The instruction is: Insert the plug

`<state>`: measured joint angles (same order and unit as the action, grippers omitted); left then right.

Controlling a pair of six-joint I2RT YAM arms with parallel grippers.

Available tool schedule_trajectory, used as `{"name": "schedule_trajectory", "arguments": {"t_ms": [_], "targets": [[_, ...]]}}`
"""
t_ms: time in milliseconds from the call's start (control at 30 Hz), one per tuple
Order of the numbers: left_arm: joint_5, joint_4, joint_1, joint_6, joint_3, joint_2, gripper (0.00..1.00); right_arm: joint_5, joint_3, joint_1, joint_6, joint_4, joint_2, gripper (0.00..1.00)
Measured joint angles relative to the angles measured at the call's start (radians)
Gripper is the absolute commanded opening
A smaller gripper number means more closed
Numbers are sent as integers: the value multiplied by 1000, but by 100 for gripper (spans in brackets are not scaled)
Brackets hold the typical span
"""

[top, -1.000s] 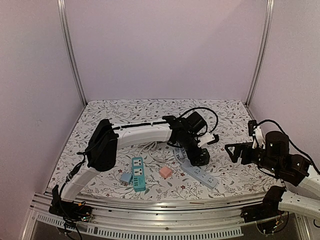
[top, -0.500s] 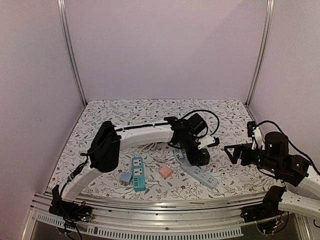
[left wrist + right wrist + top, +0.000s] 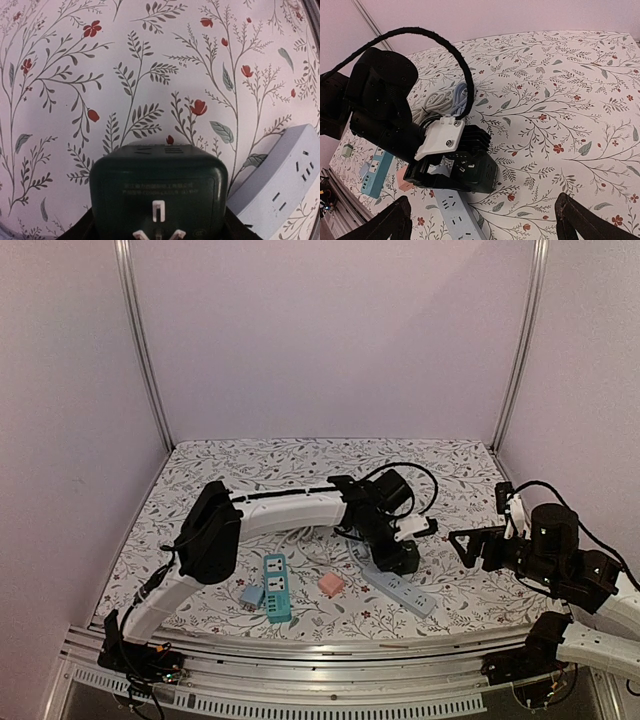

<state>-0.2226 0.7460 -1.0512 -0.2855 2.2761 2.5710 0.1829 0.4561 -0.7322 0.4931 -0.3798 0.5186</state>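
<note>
The plug [image 3: 157, 187] is a dark green cube with white prongs facing the left wrist camera. It rests on the flowered table [image 3: 230, 470], beside the end of a grey-blue power strip [image 3: 402, 590]. My left gripper [image 3: 159, 227] reaches down over the plug [image 3: 405, 562], with a black finger pressed to each side, shut on it. In the right wrist view the plug [image 3: 482, 167] sits just above the power strip [image 3: 457, 215]. My right gripper [image 3: 487, 220] hovers to the right of it, wide open and holding nothing.
A teal power strip [image 3: 276, 587], a small light-blue adapter [image 3: 250, 594] and a pink block [image 3: 331, 584] lie near the front edge. White and grey cables [image 3: 445, 102] are bundled behind the left gripper. Metal posts [image 3: 145, 350] stand at the back corners.
The left gripper's jaws have closed in onto the sides of the plug, and it has sunk slightly. The right arm has barely moved.
</note>
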Motion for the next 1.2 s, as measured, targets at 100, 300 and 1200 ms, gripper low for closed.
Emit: {"name": "schedule_trajectory", "arguments": {"t_ms": [100, 300, 1200], "targets": [[-18, -38, 0, 20, -105, -64, 0, 0, 0, 0, 0, 8, -2, 99], [-89, -145, 8, 103, -292, -256, 0, -2, 4, 0, -16, 44, -5, 99], [-373, -948, 70, 845, -888, -828, 0, -373, 7, 0, -734, 747, 240, 99]]}}
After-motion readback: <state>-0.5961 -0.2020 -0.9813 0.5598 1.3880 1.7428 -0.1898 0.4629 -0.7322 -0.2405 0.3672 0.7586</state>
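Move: The left hand already grips the green plug cube down at the table; the open right gripper, where the cube is taken, is about 12 cm to its right, 9 cm back and 15 cm higher. From the left hand, the grey power strip lies some 7 cm straight back, the pink block 14 cm left and 6 back, the blue cable 9 cm left and 9 ahead. From the right hand, the cube is about 9 cm ahead, 12 left and 15 below. Keeping its grip on the green plug cube, the left hand lifts it off the table by about 28 cm, easing some 6 cm back and 6 cm left, while the wrist swings the fingers from steeply down to nearly level, holding the cube out to the right. The right hand, fingers staying wide open, rises and goes left towards the cube, tipping its fingers up and turning counter-clockwise to face it, without yet touching it. ##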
